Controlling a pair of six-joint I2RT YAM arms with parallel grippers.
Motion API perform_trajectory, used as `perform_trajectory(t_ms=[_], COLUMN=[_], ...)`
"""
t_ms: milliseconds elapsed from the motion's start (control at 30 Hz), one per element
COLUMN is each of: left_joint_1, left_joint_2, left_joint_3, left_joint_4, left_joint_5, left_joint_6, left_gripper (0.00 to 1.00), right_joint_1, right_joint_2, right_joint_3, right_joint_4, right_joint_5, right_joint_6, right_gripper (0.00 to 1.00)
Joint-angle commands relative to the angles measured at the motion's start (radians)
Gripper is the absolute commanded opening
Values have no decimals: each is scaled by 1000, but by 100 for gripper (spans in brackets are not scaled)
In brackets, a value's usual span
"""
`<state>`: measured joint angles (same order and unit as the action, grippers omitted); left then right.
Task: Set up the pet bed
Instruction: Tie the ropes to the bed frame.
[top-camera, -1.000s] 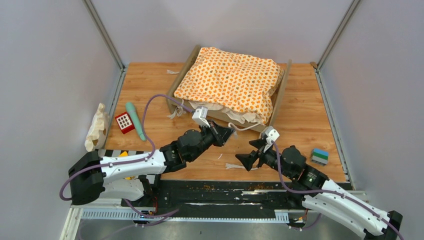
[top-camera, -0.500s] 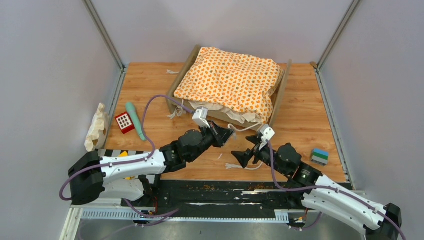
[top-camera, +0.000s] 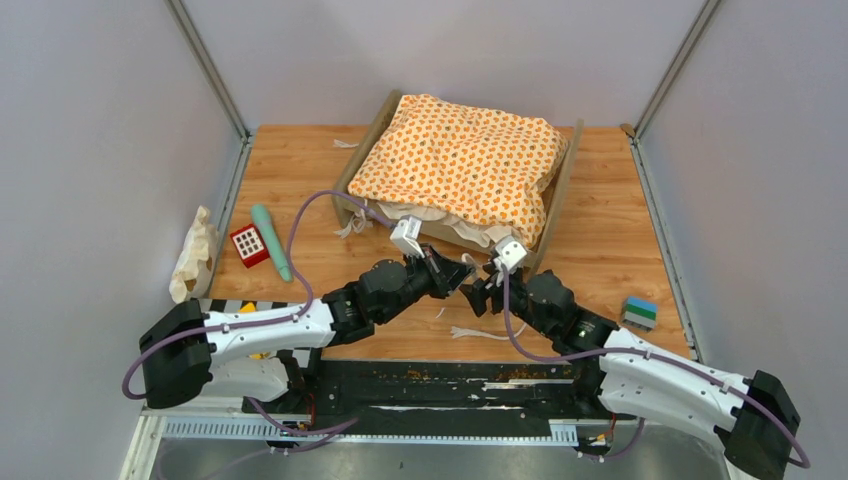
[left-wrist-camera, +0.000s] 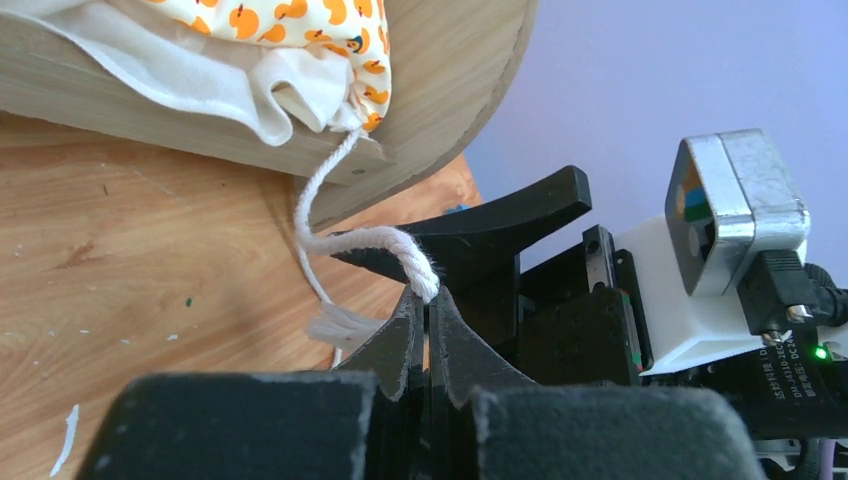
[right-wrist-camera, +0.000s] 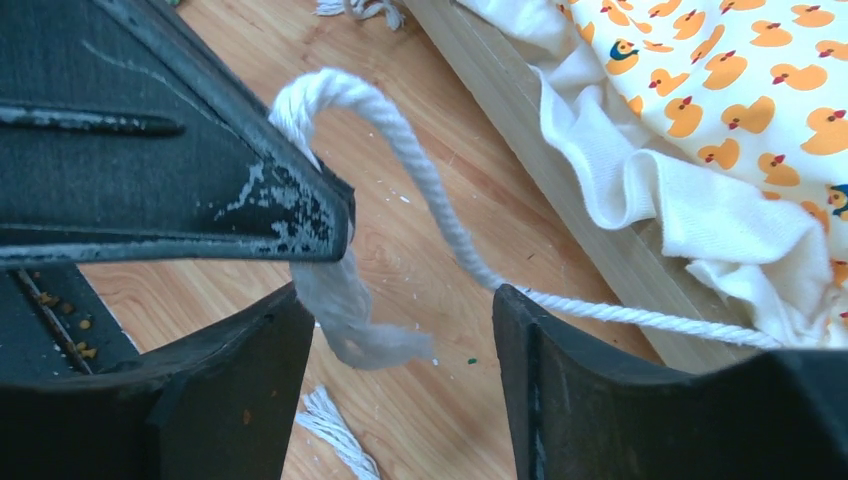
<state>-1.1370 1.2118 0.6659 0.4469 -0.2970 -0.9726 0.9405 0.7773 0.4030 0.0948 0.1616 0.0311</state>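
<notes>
The pet bed (top-camera: 561, 188) stands at the back of the wooden table, its end board (left-wrist-camera: 450, 80) close by in the left wrist view. An orange duck-print cushion (top-camera: 460, 165) with a cream edge (right-wrist-camera: 700, 215) lies in it. A white tie cord (left-wrist-camera: 365, 240) runs from the cushion's near corner to my left gripper (left-wrist-camera: 428, 298), which is shut on it. My right gripper (right-wrist-camera: 400, 340) faces the left one, open. The cord's frayed end (right-wrist-camera: 365, 325) hangs between its fingers, and the cord (right-wrist-camera: 430, 200) passes over the right-hand finger (right-wrist-camera: 600, 390).
A second loose tie (top-camera: 485, 333) lies on the table under the grippers. At the left are a teal handle (top-camera: 270, 240), a red toy block (top-camera: 248, 245) and a cream cloth bundle (top-camera: 193, 255). A blue-green block (top-camera: 640, 312) sits at the right. Grey walls enclose the table.
My right gripper has moved left and forward, up to the left gripper, so that its fingers now stand around the cord's frayed end. The left gripper has stayed put, holding the cord.
</notes>
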Motion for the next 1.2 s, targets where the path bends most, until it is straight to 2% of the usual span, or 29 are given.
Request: perform_trajectory(t_ms=[0, 167, 233, 400, 600, 967, 1167], left_joint_1=[3, 3, 3, 3, 2, 3, 1], left_joint_2=[12, 31, 49, 107, 198, 385, 511], left_joint_3=[11, 10, 12, 14, 4, -21, -43], left_joint_4=[49, 69, 80, 120, 191, 329, 446], left_joint_5=[22, 29, 38, 65, 96, 176, 242], left_joint_6=[-28, -28, -29, -38, -65, -99, -147], left_gripper=[0, 0, 0, 0, 0, 0, 4], right_joint_1=[6, 6, 5, 4, 4, 1, -3], right_joint_2=[15, -9, -26, -35, 45, 119, 159], right_joint_3=[61, 74, 86, 143, 234, 275, 264], right_joint_4=[8, -87, -179, -398, -652, -947, -1034], right_joint_5=[46, 83, 127, 172, 224, 392, 351], right_joint_6=[22, 86, 133, 255, 421, 784, 933], right_gripper=[56, 16, 1, 0, 0, 0, 0])
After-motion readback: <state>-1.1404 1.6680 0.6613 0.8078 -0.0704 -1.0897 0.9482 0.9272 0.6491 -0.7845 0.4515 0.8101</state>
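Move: The right gripper, fingers open, straddles the white rope's short end, which is about 1 cm to its left and level with the pads. That end hangs some 2 cm below and 1 cm ahead of the left gripper's shut tips. From the right hand, the bed's near right corner is about 7 cm ahead, 11 cm right and 10 cm lower. The other rope's frayed end lies about 6 cm back, 3 cm left and 15 cm below. Close the right fingers on the short rope end beside the left tips, then draw it about 9 cm to the right while sinking 7 cm and easing back, tipping the fingers down and turning the wrist clockwise by nearly 40 degrees each. Keep the left gripper shut on the rope and bring it along, down some 10 cm and 7 cm right. ##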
